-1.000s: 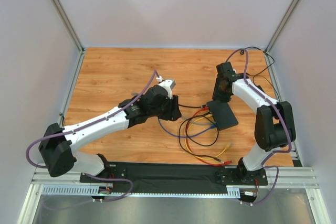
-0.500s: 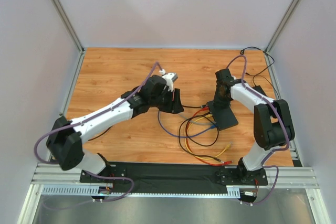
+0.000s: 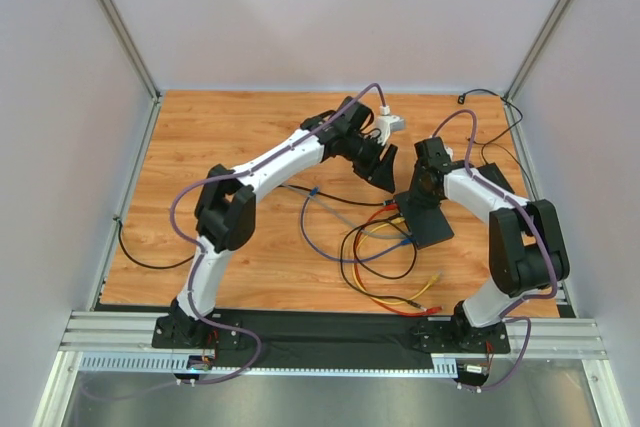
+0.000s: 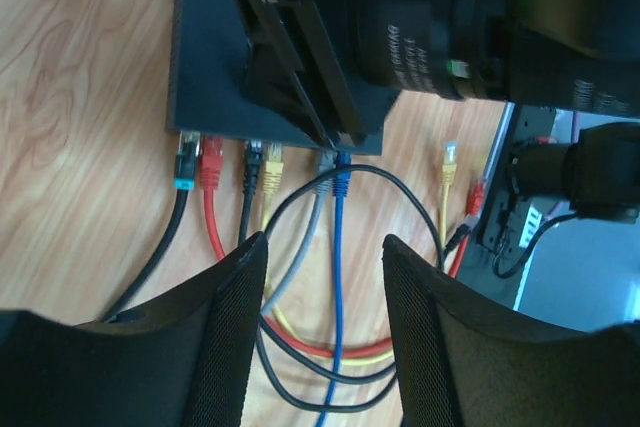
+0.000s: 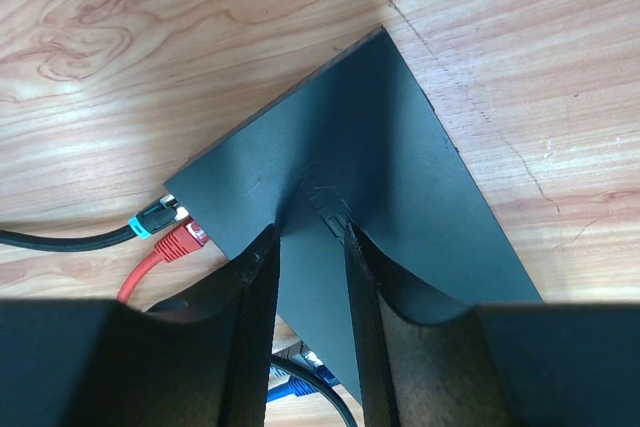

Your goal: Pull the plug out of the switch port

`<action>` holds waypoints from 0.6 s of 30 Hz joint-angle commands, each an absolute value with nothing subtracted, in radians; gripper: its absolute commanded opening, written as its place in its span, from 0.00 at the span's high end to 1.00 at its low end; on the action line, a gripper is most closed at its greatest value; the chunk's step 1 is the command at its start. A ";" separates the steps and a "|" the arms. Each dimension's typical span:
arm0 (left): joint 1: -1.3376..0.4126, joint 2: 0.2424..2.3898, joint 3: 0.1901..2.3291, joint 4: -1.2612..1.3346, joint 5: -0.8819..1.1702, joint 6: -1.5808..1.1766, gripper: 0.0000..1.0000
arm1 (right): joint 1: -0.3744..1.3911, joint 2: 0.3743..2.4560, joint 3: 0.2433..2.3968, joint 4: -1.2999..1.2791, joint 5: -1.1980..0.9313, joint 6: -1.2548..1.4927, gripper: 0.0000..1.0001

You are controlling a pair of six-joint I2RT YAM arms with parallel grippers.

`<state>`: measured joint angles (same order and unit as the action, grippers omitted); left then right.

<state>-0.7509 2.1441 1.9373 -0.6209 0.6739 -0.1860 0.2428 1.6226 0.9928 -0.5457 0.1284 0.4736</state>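
The flat black switch box [image 3: 428,219] lies right of centre, with its switch port row on the edge facing left. Black-cyan [image 4: 183,163], red [image 4: 210,159], yellow [image 4: 273,158], grey [image 4: 322,163] and blue [image 4: 342,164] plugs sit in that edge. My right gripper [image 5: 307,243] stands tip-down on the box's top [image 5: 400,167], its jaws a narrow gap apart with nothing between them. My left gripper [image 4: 325,247] hangs open above the cables just in front of the plugs, touching none. In the top view the left gripper [image 3: 386,173] is close beside the right gripper [image 3: 424,193].
Loops of red, yellow, black and blue cable [image 3: 375,257] spread in front of the box. Loose yellow [image 3: 435,279] and red [image 3: 434,309] plugs lie toward the near edge. A loose blue plug [image 3: 312,190] lies mid-table. A thin black cord [image 3: 490,97] runs at the back right.
My left arm has swung from the table's middle up and right to hover beside the box. The right gripper came down onto the box and its jaws narrowed slightly.
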 commanded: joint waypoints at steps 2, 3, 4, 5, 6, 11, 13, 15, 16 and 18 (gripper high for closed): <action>-0.724 2.296 2.149 -0.840 0.834 -0.038 0.42 | 0.227 1.651 0.919 -0.557 0.091 0.468 0.66; -0.718 2.315 2.166 -0.865 0.851 -0.031 0.40 | 0.226 1.648 0.916 -0.557 0.092 0.466 0.66; -0.709 2.336 2.172 -0.858 0.865 -0.032 0.39 | 0.224 1.647 0.914 -0.557 0.091 0.462 0.66; -0.692 2.345 2.166 -0.845 0.897 -0.037 0.37 | 0.224 1.644 0.911 -0.555 0.089 0.460 0.66; -0.683 2.364 2.164 -0.824 0.919 -0.052 0.36 | 0.221 1.643 0.907 -0.554 0.086 0.459 0.66; -0.663 2.445 2.224 -0.801 0.963 -0.067 0.36 | 0.221 1.649 0.905 -0.546 0.071 0.457 0.66; -0.663 2.470 2.226 -0.758 0.963 -0.081 0.36 | 0.221 1.654 0.907 -0.545 0.061 0.459 0.66; -0.661 2.479 2.218 -0.685 0.963 -0.120 0.37 | 0.221 1.652 0.905 -0.543 0.057 0.459 0.66; -0.661 2.482 2.191 -0.646 0.959 -0.141 0.38 | 0.221 1.651 0.905 -0.545 0.055 0.460 0.66; -0.661 2.487 2.177 -0.560 0.950 -0.196 0.41 | 0.221 1.649 0.904 -0.546 0.060 0.457 0.66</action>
<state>-0.6514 2.4878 2.1750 -0.7120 0.9157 -0.1280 0.2211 1.5997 0.9607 -0.5068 0.0845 0.4656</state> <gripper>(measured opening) 0.604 0.338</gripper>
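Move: The black plug with the cyan collar, at the far end of the switch's port side, lies about 15 cm below the open left gripper, some 3 cm ahead and 4 cm to its right. The red plug sits 1 cm nearer and 1 cm farther right of it; the switch's middle is about 3 cm back and 8 cm right of it. From the right hand, which rests on the switch, the black plug is about 6 cm left, 1 cm ahead and 2 cm lower. Lower the left gripper about 8 cm towards the black plug with the cyan collar, easing it 3 to 4 cm forward, mostly in the later part. Let the wrist tip its forward side down by some 15 degrees and leave the fingers open, touching nothing yet. Keep the right hand still, its fingertips resting on top of the switch. ##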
